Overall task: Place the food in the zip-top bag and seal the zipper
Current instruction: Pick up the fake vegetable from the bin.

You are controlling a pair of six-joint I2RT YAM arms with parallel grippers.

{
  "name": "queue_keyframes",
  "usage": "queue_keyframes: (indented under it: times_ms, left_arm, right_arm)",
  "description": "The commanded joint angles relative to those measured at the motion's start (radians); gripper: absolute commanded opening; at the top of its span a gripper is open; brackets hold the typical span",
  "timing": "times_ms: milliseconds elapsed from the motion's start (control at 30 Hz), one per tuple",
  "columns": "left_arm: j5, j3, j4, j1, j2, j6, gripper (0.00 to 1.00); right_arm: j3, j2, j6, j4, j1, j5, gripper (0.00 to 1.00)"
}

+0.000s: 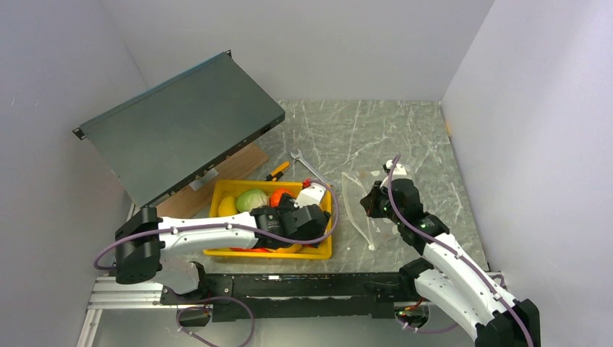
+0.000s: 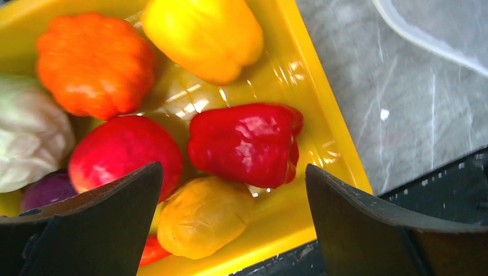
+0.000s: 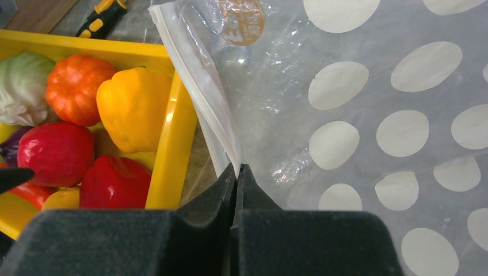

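Observation:
The food lies in a yellow tray [image 2: 313, 80]: a yellow mango [image 2: 201, 215], a red pepper [image 2: 244, 144], a red apple [image 2: 124, 152], an orange pumpkin [image 2: 92, 63], a yellow pepper [image 2: 201, 34] and a green cabbage [image 2: 29, 132]. My left gripper [image 2: 233, 169] hangs open just above the mango and red pepper, holding nothing. The clear dotted zip-top bag [image 3: 345, 115] stands right of the tray. My right gripper [image 3: 237, 168] is shut on the bag's mouth edge, at the white zipper [image 3: 198, 75]. In the top view the bag [image 1: 358, 199] hangs from that gripper [image 1: 370, 202].
A grey metal panel [image 1: 181, 123] leans at the back left over a wooden board [image 1: 231, 170]. A silver wrench [image 1: 303, 163] and a yellow-handled tool [image 1: 277, 171] lie behind the tray [image 1: 220, 191]. White walls close in both sides.

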Motion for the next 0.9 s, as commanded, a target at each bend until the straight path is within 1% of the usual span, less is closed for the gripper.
queue_keyframes:
  times_ms: [0,200,300,400,467,500,600,700,867]
  left_arm:
    - [0.175,-0.063,0.194,-0.007,-0.043,0.155,1.0]
    - [0.257,-0.095,0.196,0.037,-0.023,0.242,1.0]
    - [0.35,-0.119,0.238,0.067,-0.019,0.295,1.0]
    - [0.399,-0.105,0.235,0.091,0.009,0.329,1.0]
    - [0.394,-0.082,0.207,0.105,0.033,0.333,1.0]
    - [0.367,-0.074,0.184,0.112,0.041,0.33,1.0]
    - [0.332,-0.064,0.174,0.128,0.05,0.34,1.0]
    - [0.354,-0.058,0.18,0.147,0.069,0.365,1.0]
    - [0.523,-0.076,0.269,0.194,0.109,0.372,1.0]
  right_arm:
    - [0.017,0.005,-0.01,0.053,0.004,-0.024,0.0]
    - [0.006,0.001,-0.013,0.07,0.005,-0.058,0.0]
    - [0.002,-0.002,-0.012,0.079,0.003,-0.069,0.0]
    - [0.0,0.0,-0.012,0.083,0.004,-0.078,0.0]
    - [-0.002,-0.008,-0.014,0.082,0.005,-0.082,0.0]
    - [-0.004,-0.014,-0.014,0.083,0.004,-0.081,0.0]
    - [-0.008,-0.031,-0.014,0.088,0.005,-0.088,0.0]
    - [-0.008,-0.026,-0.016,0.092,0.004,-0.095,0.0]
    - [-0.01,-0.031,-0.015,0.094,0.004,-0.099,0.0]
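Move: Just ahead of the left fingertips, about 2 cm farther out, 1 cm to the right and some 7 cm below, lies the red pepper in the bin. The yellow pepper stands about 8 cm beyond the red one, the round red tomato 9 cm left of the red pepper and 3 cm farther out, the yellow mango 6 cm left and 3 cm nearer. From the right hand, the red pepper is roughly 17 cm left, 6 cm back and 7 cm lower. Sinking about 5.5 cm towards the red pepper with fingers kept wide open, the left hand first draws back nearly 2 cm and a little right, then eases forward again, turning some 20 degrees clockwise and tipping steeper so the fingers straddle the pepper. The right hand keeps its pinch on the bag's zipper edge, drifting 1.5 cm left and slightly up. ##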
